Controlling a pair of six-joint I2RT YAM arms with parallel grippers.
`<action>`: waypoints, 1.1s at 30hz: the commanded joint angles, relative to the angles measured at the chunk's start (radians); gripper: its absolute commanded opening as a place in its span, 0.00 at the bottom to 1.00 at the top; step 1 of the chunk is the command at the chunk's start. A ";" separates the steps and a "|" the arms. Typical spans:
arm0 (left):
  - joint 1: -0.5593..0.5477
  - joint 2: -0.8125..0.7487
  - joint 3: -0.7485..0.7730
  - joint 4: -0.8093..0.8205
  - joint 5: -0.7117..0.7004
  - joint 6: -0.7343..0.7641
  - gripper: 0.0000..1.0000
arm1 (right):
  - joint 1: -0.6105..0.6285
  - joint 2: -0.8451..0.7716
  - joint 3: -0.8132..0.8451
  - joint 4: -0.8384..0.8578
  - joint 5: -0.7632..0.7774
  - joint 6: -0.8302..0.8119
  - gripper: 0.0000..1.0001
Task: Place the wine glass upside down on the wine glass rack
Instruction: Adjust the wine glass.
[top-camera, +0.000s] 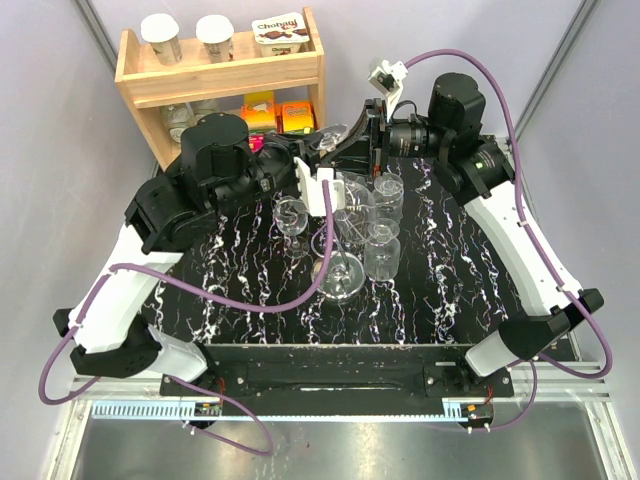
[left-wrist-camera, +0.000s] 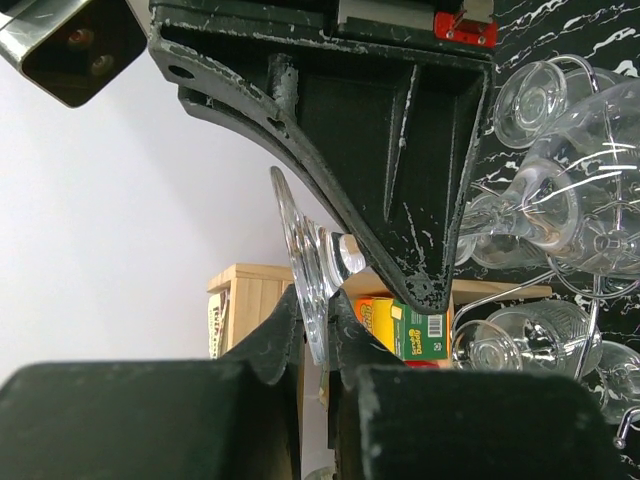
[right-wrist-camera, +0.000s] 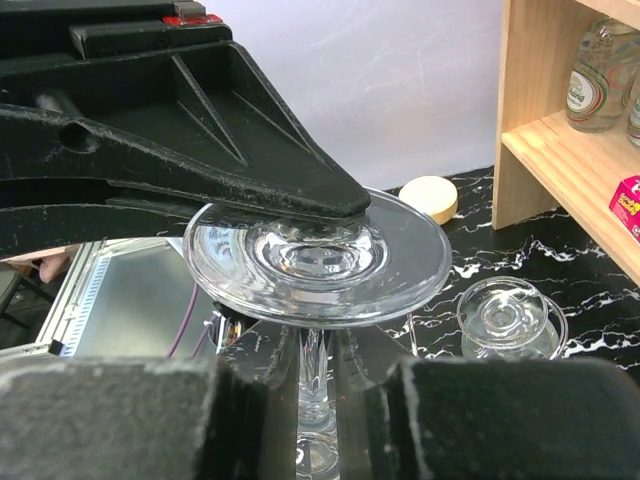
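The wine glass (right-wrist-camera: 320, 255) hangs foot-up between my two grippers above the back of the table, just behind the wine glass rack (top-camera: 338, 262). My left gripper (left-wrist-camera: 318, 310) is shut on the rim of its round foot (left-wrist-camera: 305, 260), which stands edge-on between the pads. My right gripper (right-wrist-camera: 318, 345) has its fingers close on either side of the stem just under the foot; I cannot make out whether they still press it. From above the glass (top-camera: 335, 133) is mostly covered by both wrists. The silver wire rack (left-wrist-camera: 500, 290) carries several clear glasses hung upside down.
A wooden shelf (top-camera: 220, 75) stands at the back left with yogurt cups on top and small boxes (left-wrist-camera: 405, 325) and bottles (right-wrist-camera: 600, 70) inside. A cream disc (right-wrist-camera: 430, 198) lies by its foot. An inverted glass (right-wrist-camera: 510, 315) on the rack sits right of my right fingers.
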 joint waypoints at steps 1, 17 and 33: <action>-0.010 0.003 0.038 0.111 -0.045 -0.034 0.00 | 0.009 -0.028 -0.002 0.069 -0.022 -0.006 0.21; -0.030 0.002 0.047 0.180 -0.154 0.015 0.00 | 0.009 -0.058 -0.035 0.021 0.001 -0.053 0.36; -0.027 -0.012 0.088 0.190 -0.183 0.026 0.00 | 0.003 -0.093 -0.032 -0.071 0.059 -0.162 0.39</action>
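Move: The left hand already pinches the rim of the upside-down wine glass's foot; the glass's middle lies about 10 cm below it, 2 cm back and 2 cm right. The wine glass rack's top is roughly 18 cm below, 2 back and 4 right; the nearest hanging glass is 7 back, 10 right and 27 below. The right hand is at the stem, the glass's middle directly below, some 6 cm. The left, still pinching the foot rim, rises about 2 cm while the right fingers open around the stem. ##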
